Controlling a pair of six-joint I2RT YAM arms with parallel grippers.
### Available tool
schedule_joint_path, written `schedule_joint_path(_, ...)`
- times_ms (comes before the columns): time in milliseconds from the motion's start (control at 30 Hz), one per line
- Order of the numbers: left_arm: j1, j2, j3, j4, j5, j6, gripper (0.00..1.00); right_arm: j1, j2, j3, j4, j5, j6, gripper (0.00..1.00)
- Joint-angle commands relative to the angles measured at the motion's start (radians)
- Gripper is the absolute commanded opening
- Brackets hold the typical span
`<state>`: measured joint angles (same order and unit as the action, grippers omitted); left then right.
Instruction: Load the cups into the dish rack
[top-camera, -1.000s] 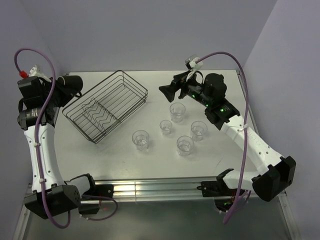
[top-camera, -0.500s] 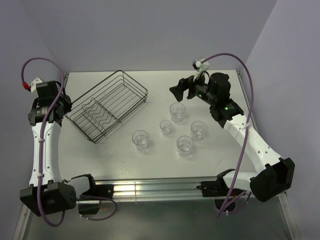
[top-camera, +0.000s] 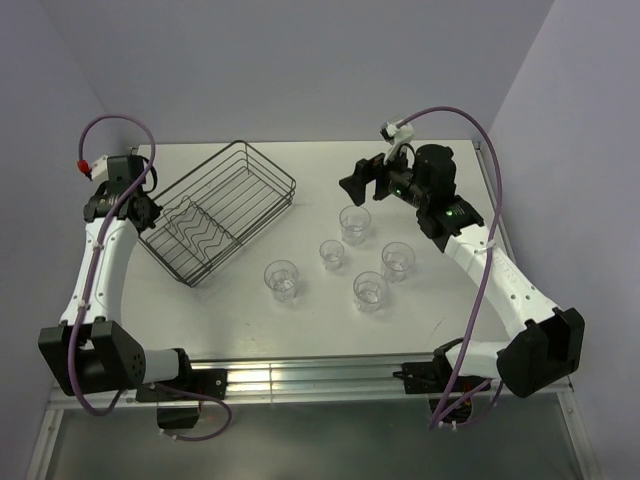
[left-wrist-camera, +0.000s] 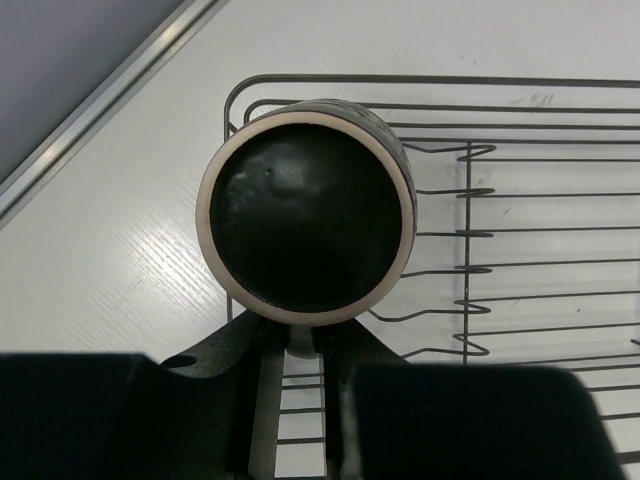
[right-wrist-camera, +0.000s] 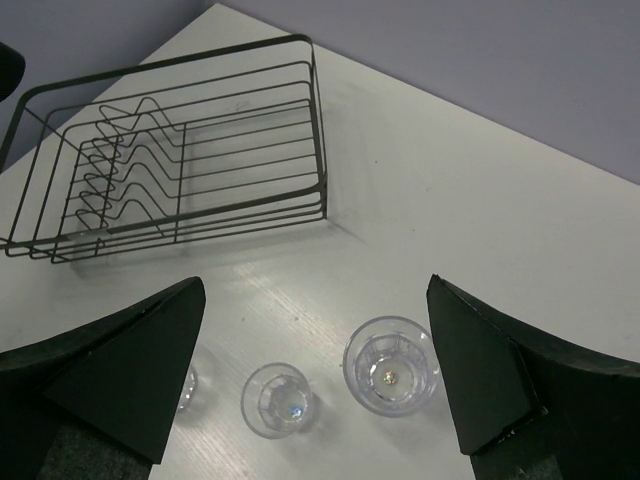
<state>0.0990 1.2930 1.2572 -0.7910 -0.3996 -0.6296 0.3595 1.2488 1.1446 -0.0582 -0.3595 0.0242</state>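
Note:
My left gripper (top-camera: 141, 207) is shut on the dark brown mug (left-wrist-camera: 305, 210), pinching its handle, and holds it over the left end of the black wire dish rack (top-camera: 215, 210). In the left wrist view the mug's dark base with a cream rim faces the camera, with the rack (left-wrist-camera: 520, 200) below it. Several clear ribbed glasses stand upright on the table right of the rack, the farthest (top-camera: 354, 222) and the nearest to the rack (top-camera: 281, 279) among them. My right gripper (top-camera: 352, 185) is open and empty, above and just behind the farthest glass (right-wrist-camera: 390, 365).
The rack (right-wrist-camera: 180, 160) holds only its wavy dividers. A smaller glass (right-wrist-camera: 278, 400) stands left of the one under my right gripper. The table's raised edge (left-wrist-camera: 110, 95) runs close behind the rack's left end. A metal rail (top-camera: 320, 375) borders the near edge.
My left arm has lowered and turned the mug, bringing it over the rack's left end. My right gripper has shifted slightly to the right.

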Motion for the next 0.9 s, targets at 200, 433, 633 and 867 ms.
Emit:
schedule_joint_path(200,-0.002,0.083,0.010,0.038,0.007,-0.035,0.00,-0.021,0.000,0.035,-0.006,-0.009,-0.049,1.00)
schedule_joint_path(433,-0.002,0.120,-0.001,0.049,0.016,-0.028,0.00,-0.031,0.009,0.037,-0.009,-0.019,-0.049,1.00)
schedule_joint_path(633,-0.002,0.144,-0.013,0.059,0.031,-0.028,0.00,-0.037,0.005,0.032,-0.015,-0.029,-0.049,1.00)
schedule_joint_path(867,-0.002,0.190,-0.012,0.067,0.051,-0.025,0.00,-0.045,0.003,0.026,-0.019,-0.033,-0.049,1.00)
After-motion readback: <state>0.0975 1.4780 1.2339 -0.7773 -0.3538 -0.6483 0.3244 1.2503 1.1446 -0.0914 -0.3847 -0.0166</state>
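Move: The left hand holds the mug bottom up by its handle. The free spot in the dish rack's left corner lies about 5 cm ahead of this hand, 2 cm to its left and some 15 cm below. The rack's wavy wire dividers are around 6 cm ahead and 9 cm to the right; the nearest glass stands about 8 cm back and 31 cm to the right. From the right hand the spot is roughly 50 cm left, 1 cm ahead and 25 cm lower. Still pinching the mug's handle, the left hand lowers the upturned mug some 7 cm towards the rack's left corner, beside the wavy dividers. The descent is quickest at the start and hardly strays sideways; the wrist tips the fingers about 10 degrees further down and the grip stays unchanged. ##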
